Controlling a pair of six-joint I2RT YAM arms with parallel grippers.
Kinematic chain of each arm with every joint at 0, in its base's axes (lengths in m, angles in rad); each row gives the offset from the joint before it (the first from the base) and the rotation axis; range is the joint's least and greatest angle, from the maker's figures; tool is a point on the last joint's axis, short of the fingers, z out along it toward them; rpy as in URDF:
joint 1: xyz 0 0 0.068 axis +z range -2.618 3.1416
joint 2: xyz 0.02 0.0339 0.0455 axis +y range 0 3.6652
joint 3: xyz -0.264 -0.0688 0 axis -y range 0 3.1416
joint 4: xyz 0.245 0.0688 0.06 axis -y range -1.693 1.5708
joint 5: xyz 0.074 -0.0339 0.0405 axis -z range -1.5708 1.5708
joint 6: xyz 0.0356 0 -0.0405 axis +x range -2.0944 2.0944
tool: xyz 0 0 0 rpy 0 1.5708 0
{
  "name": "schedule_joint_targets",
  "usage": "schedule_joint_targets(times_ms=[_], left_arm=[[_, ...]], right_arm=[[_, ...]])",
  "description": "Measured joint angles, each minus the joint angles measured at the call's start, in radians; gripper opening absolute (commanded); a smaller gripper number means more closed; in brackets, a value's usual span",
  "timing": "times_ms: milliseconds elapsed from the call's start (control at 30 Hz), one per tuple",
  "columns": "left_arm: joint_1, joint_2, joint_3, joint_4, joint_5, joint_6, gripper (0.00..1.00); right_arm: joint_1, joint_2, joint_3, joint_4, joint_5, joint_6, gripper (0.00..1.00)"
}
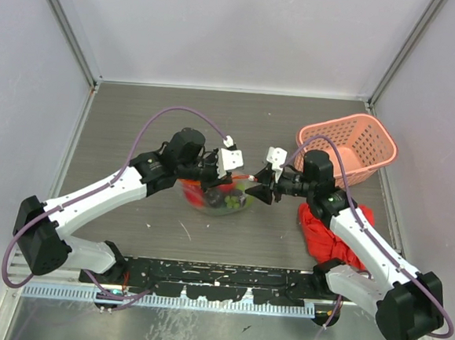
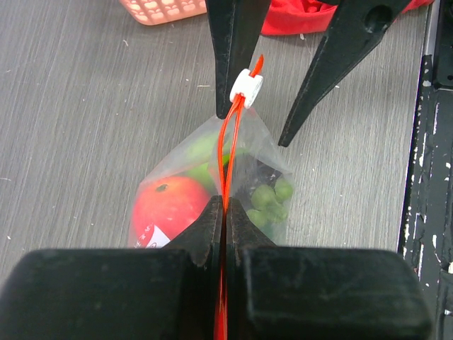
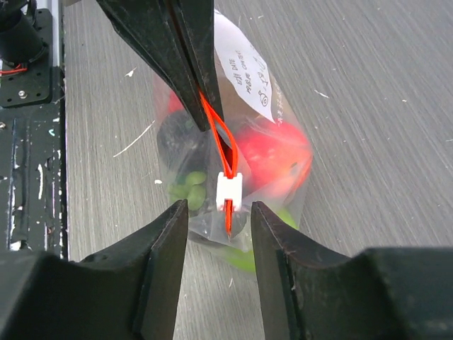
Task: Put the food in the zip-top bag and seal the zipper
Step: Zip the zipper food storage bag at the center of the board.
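Observation:
The clear zip-top bag [image 1: 219,197] rests on the table centre between both arms. Inside it is the food: a red fruit [image 2: 173,209], green grapes [image 2: 272,198] and a dark piece [image 3: 173,138]. My left gripper [image 2: 225,207] is shut on the red-orange zipper [image 2: 226,152] partway along. The zipper's white slider [image 3: 229,190] sits at one end, just ahead of my right gripper [image 3: 219,211]. That gripper is open, its fingers [image 3: 173,241] flanking the slider without touching it. A white label [image 3: 248,78] shows on the bag.
A pink lattice basket [image 1: 348,144] stands at the back right. A red cloth [image 1: 329,229] lies under the right arm. A black mounting rail [image 1: 219,280] runs along the near edge. Grey walls enclose the table on three sides.

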Motion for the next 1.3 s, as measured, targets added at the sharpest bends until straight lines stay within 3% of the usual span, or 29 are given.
schedule_joint_targets(times_ms=[133,433,733,900,1133,1300], left_arm=[[0.0,-0.002,-0.003,0.001,0.0,0.0,0.0],[0.0,-0.006,-0.012,0.008,0.007,-0.001,0.0],[0.0,-0.029,-0.023,0.017,0.008,-0.003,0.0],[0.0,-0.032,-0.024,0.017,0.008,-0.003,0.0],[0.0,-0.032,-0.024,0.016,0.008,-0.003,0.0],[0.0,-0.034,-0.024,0.015,0.011,-0.003,0.14]], right_arm=[[-0.001,0.002,-0.011,0.054,-0.006,0.014,0.41],[-0.009,0.016,-0.019,0.108,-0.031,0.034,0.16],[-0.026,0.011,-0.02,0.114,-0.048,0.037,0.3],[-0.036,0.008,-0.023,0.109,-0.048,0.036,0.31],[-0.037,0.008,-0.023,0.108,-0.057,0.036,0.18],[-0.037,0.016,-0.023,0.108,-0.07,0.035,0.01]])
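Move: Just to the left of the right fingertips, about 1 cm away and nearly level in height, sits the white slider on the orange zipper strip. It lies some 5 cm to the right of the left fingers, which already pinch the strip. From the right hand, the grapes in the bag are about 5 cm left, 3 cm back and 13 cm down; the red tomato is about 14 cm left, 1 cm back and equally low. Closing onto the end of the zipper strip, the right hand rises only about 1 cm and edges barely forward, tilting a few degrees, while its half-open fingers narrow, spread a little again, then come nearly shut on the orange tail beside the white slider. The left hand stays almost in place and keeps its pinch on the strip, holding it out towards the right hand. ##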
